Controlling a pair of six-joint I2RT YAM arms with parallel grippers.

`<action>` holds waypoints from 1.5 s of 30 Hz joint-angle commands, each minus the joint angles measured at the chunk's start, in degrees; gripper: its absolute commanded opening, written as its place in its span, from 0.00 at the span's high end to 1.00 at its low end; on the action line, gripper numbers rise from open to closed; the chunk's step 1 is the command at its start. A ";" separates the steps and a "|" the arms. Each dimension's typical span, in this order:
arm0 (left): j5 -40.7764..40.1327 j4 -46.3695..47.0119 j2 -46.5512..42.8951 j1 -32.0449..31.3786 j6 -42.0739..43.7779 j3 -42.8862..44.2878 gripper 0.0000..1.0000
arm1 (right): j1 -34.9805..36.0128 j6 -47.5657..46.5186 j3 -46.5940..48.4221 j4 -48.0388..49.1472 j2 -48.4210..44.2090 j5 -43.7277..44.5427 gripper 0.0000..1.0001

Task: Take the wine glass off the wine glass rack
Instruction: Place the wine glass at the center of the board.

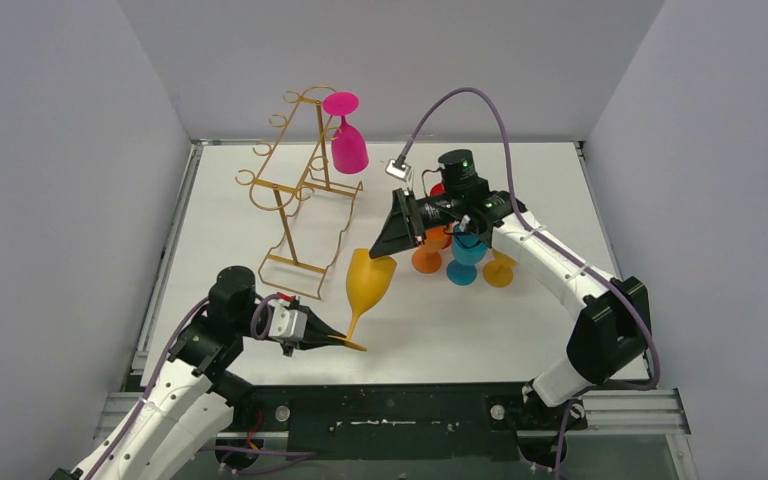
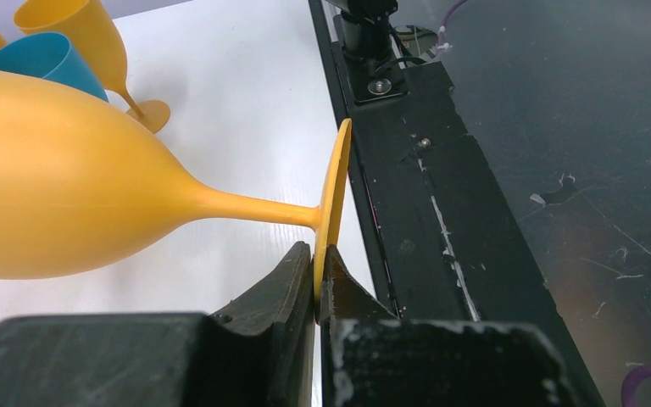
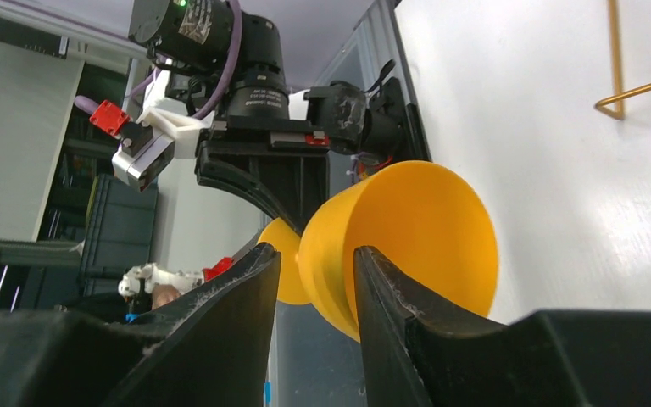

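Note:
The gold wire wine glass rack (image 1: 295,190) stands at the back left, and a pink wine glass (image 1: 346,140) hangs upside down from its top hook. A yellow wine glass (image 1: 370,280) is held tilted above the table in front of the rack. My left gripper (image 1: 338,340) is shut on the thin edge of its foot (image 2: 332,203). My right gripper (image 1: 378,250) is at the bowl's mouth, open. One finger (image 3: 390,297) is inside the bowl (image 3: 424,229) and the other is outside, with a gap to the wall.
Several upright glasses cluster under the right arm: orange (image 1: 426,255), teal (image 1: 467,262), yellow (image 1: 500,268) and a red one (image 1: 438,190) behind. The table's black front rail (image 2: 424,195) runs just beside the held foot. Grey walls close in on three sides.

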 commanded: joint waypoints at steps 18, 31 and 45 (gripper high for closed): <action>1.68 1.01 -0.59 0.10 -0.07 0.98 1.00 | 1.93 10.94 0.28 16.89 -2.17 -9.66 1.00; -5.79 8.12 -1.17 0.10 -6.11 0.35 0.72 | 0.87 5.02 -1.42 14.54 -5.85 -6.28 1.00; -18.87 3.91 -10.02 0.10 -11.79 -0.01 0.03 | 2.32 -17.89 0.33 -5.37 -10.83 16.48 1.00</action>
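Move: My left hand has the orange-yellow wine glass by its foot; the glass's middle is about 7 cm ahead of that hand, 3 cm right and 4 cm above. From my right hand, fingers parted across the rim, its middle lies some 5 cm back, 2 cm left and 5 cm below. The standing orange glass is roughly 17 cm ahead of the right hand and 13 cm right, the blue glass 14 ahead and 21 right, the rack's middle about 23 ahead and 15 left, all well below. I slip my right fingers about 1 cm farther over the rim, mostly backwards, and shut them on the cup wall, then lift some 3 cm while drifting back. My left hand, still pinching the foot, rises with it, then opens wide and lets go, edging 2 to 3 cm up and forward. My right hand then sinks a couple of centimetres and eases forward, tipping the wrist back so the foot swings forward. ##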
